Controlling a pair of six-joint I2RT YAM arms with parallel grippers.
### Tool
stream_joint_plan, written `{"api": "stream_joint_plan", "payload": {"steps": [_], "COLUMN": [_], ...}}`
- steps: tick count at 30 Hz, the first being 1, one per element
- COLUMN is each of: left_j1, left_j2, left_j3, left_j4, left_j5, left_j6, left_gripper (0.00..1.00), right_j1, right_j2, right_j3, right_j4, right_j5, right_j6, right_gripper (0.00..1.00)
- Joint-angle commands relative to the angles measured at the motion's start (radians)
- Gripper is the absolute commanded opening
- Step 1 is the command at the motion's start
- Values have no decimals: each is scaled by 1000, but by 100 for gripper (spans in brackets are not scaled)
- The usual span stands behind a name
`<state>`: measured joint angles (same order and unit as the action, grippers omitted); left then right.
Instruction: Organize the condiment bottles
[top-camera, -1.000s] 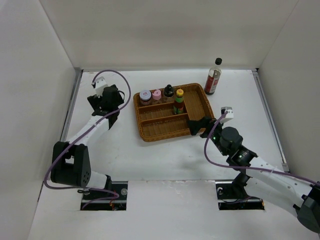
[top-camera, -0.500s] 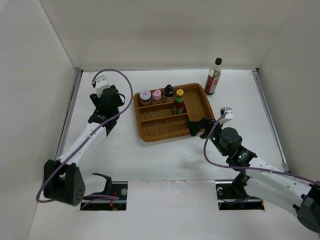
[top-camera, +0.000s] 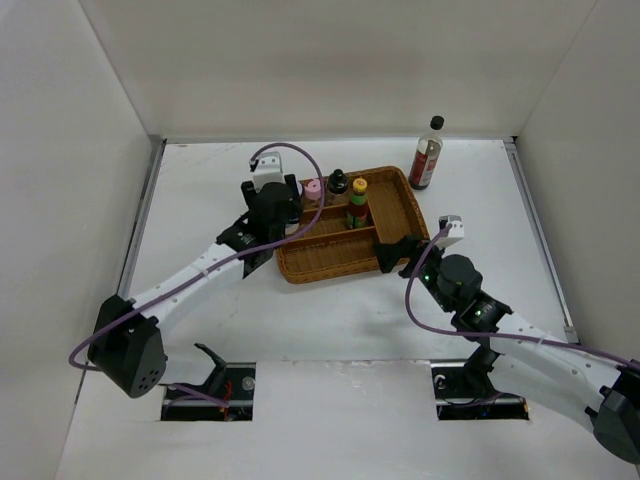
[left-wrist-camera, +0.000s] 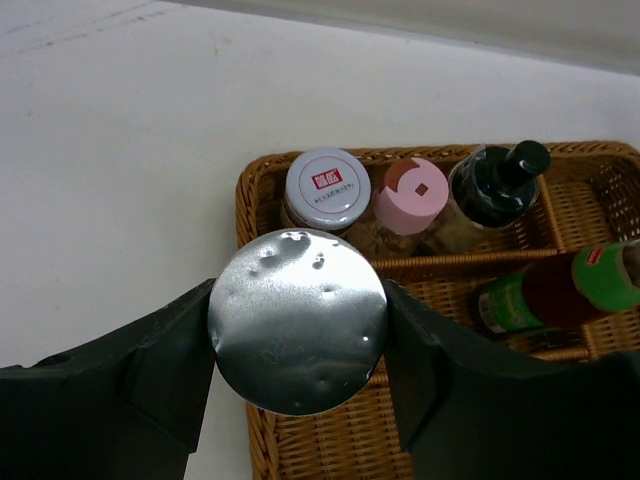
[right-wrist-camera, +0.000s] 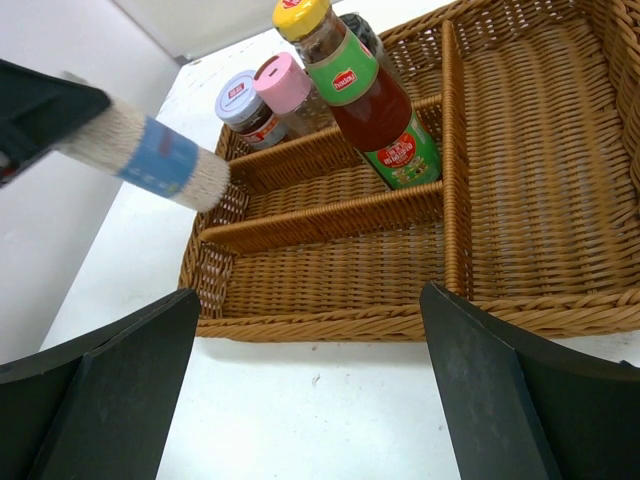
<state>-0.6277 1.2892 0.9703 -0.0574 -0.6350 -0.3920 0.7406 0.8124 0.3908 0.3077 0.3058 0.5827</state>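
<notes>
My left gripper (top-camera: 266, 222) is shut on the grey-lidded blue-labelled jar (left-wrist-camera: 298, 320) and holds it over the left end of the brown wicker tray (top-camera: 330, 268). The jar also shows in the right wrist view (right-wrist-camera: 160, 160). In the tray's back row stand the purple-white-topped shaker (left-wrist-camera: 321, 187), the pink-topped shaker (left-wrist-camera: 410, 195) and the black-topped shaker (left-wrist-camera: 495, 185). The yellow-capped green-red sauce bottle (top-camera: 358, 203) stands beside them. The tall dark red black-capped bottle (top-camera: 426, 154) stands on the table behind the tray's right corner. My right gripper (top-camera: 398, 254) is open and empty at the tray's front right corner.
The tray's two front compartments (right-wrist-camera: 340, 260) and its right-hand section (right-wrist-camera: 540, 160) hold nothing. White walls enclose the table on the left, back and right. The left arm stretches diagonally from the near left to the tray.
My left arm has swung from the far left of the table rightward to the tray's left end, carrying the jar. The right arm has stayed put.
</notes>
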Motion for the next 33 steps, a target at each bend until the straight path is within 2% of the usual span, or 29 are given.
{"api": "stream_joint_plan", "payload": {"steps": [1,10,16,22,25,27,29,33], "left_j1": [1,-20,-37,-46,-49,-51,-53,-59], "left_j2": [11,130,206,217,206,193,165,43], "left_j3": [65,35,-25,-58,-67,-73,-79,-123], "left_j4": [163,192,232,255,261,263,263,283], "left_j5": [-23,20,6,1,1,4,8,17], "left_j6": [-2,-8,-11,-16,-11,-10,-7,-4], "left_gripper": [44,46,55,70,83,90,100,100], "right_j1": [-1,-2,-8,-13,-14,-14,-14,-20], "right_j2": [-6,-5,7,11,2,-12,-27,-24], "right_j3": [-3,-1,-1,3,14,31,58,157], "right_j4": [68,68,68,62,47,25,-1,-73], "right_j5": [-5,-2,7,38,53,64,69,82], "right_j6": [14,12,8,3,-3,-3,-12,-30], "right_gripper": [99,99,99,98,94,88,73,45]}}
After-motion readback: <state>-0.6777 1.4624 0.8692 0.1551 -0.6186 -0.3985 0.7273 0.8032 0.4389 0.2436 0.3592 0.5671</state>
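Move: The left hand holds the silver-lidded jar; its place, the left end of the basket's middle slot, lies about 2 cm ahead, 4 cm right and 10 cm below. About 7 cm beyond that place stands the white-lidded jar, with the pink-capped bottle some 5 cm to that jar's right; the green-labelled bottle stands roughly 14 cm right of the place. From the idle right hand the place is about 10 cm ahead, 24 cm left, 8 cm below. Left hand lowers the jar some 8 cm, easing right, into the slot and opens; right fingers half close. ##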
